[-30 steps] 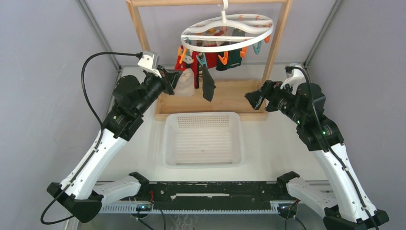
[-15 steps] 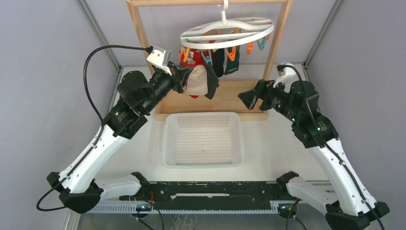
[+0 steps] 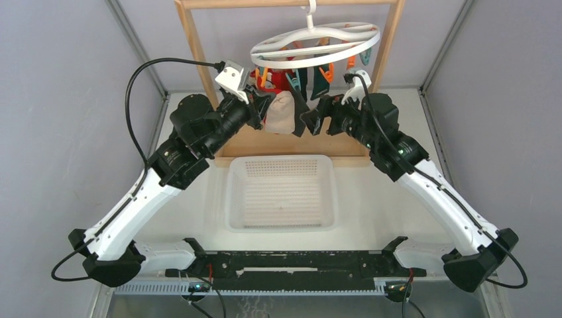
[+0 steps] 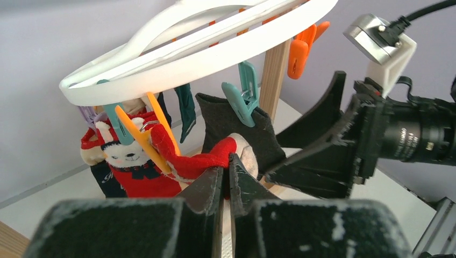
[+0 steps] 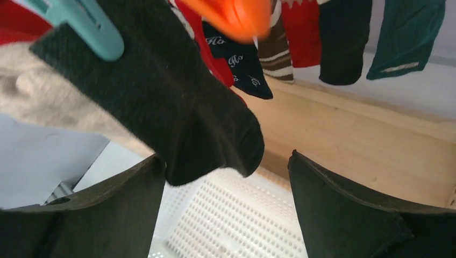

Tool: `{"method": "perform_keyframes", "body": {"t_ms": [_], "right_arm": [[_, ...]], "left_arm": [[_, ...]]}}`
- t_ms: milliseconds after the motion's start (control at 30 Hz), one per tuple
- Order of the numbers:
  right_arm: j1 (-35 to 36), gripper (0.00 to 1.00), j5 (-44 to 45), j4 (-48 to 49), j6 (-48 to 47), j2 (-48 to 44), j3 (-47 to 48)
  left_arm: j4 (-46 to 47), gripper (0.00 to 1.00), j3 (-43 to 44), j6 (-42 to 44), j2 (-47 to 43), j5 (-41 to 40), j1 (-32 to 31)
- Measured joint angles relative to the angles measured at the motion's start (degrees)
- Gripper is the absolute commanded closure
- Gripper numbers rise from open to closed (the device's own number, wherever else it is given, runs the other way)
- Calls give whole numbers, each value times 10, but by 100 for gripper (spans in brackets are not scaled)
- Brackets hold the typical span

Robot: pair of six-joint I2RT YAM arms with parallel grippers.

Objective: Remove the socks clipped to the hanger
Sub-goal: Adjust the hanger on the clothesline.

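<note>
The white ring hanger [image 3: 315, 43] hangs from the wooden rack with several socks clipped under it. My left gripper [image 4: 228, 161] is shut on a red sock with a cream toe [image 4: 201, 158]. The sock's other end sits in an orange clip [image 4: 148, 137]. From the top view this sock [image 3: 281, 112] bulges just right of my left gripper [image 3: 260, 109]. A black sock [image 5: 177, 107] hangs from a teal clip [image 5: 80, 27]. Its toe dangles between the fingers of my open right gripper [image 5: 226, 177], brushing the left one. My right gripper [image 3: 311, 119] sits close under the ring.
Behind hang a navy sock [image 5: 242, 64], a brown striped one [image 5: 274, 54], a red one [image 5: 301, 27] and a green one [image 5: 406, 37]. A bear-figure sock [image 4: 129, 161] hangs at left. The white perforated basket [image 3: 233, 192] stands below, in front of the rack's base [image 3: 331, 142].
My left gripper rose up and to the right with the cream-toed sock, bringing it nearer the ring. My right arm swung left, and its open jaws now flank the black sock.
</note>
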Motion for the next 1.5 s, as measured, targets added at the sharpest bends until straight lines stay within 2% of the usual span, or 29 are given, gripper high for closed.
{"method": "perform_keyframes", "body": {"t_ms": [133, 233, 300, 400, 500, 533, 700, 867, 900, 933, 967, 1333, 1500], "right_arm": [[-1, 12, 4, 30, -16, 32, 19], [-1, 22, -1, 50, -21, 46, 19], [-2, 39, -6, 61, -25, 53, 19], [-2, 73, -14, 76, -28, 61, 19], [-3, 90, -20, 85, -29, 68, 19], [-5, 98, -21, 87, -28, 70, 19], [-26, 100, -32, 88, -14, 72, 19], [-80, 100, -63, 99, 13, 72, 19], [-89, 100, -68, 102, 18, 71, 19], [-96, 100, -73, 104, 24, 71, 18], [-108, 100, -83, 109, 31, 70, 17], [-191, 100, -172, 145, 101, 65, -1], [-223, 100, -203, 159, 128, 65, -5]], "left_arm": [[-8, 91, 7, 6, 3, -7, -7], [-12, 91, 11, 8, 7, -10, -10], [-14, 91, 11, 11, 10, -11, -12], [-19, 91, 11, 11, 14, -11, -14], [-22, 87, 12, 12, 19, -12, -17], [-25, 82, 15, 13, 21, -12, -19], [-29, 54, 26, 22, 27, -19, -28], [-30, 28, 30, 25, 27, -31, -30], [-30, 19, 30, 24, 27, -35, -30], [-31, 5, 30, 25, 27, -38, -30], [-32, 1, 30, 27, 26, -41, -30], [-42, 0, 29, 25, 10, -110, -30], [-42, 0, 28, 19, -12, -146, -8]]}}
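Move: The dark grey sock, hanging from its teal clip, is about 4 cm ahead of the open right hand, 5 cm to its left and 2 cm higher. The red-and-cream sock is some 10 cm left of that hand, level in reach and 6 cm above; an orange clip is 6 cm ahead, 2 cm right and 7 cm up. The left hand already pinches the red-and-cream sock; from it the grey sock is about 6 cm ahead, 8 cm right and 6 cm lower. The right fingers shut on the dark grey sock after reaching about 4 cm forward and left, then drag it some 8 cm to the right and 4 cm farther forward, rising slightly, the wrist rolling about 15 degrees left side up. The left hand first drifts slightly right and down, lets go of the red-and-cream sock as the right grip closes, then opens wide and swings away left about 6 cm. ##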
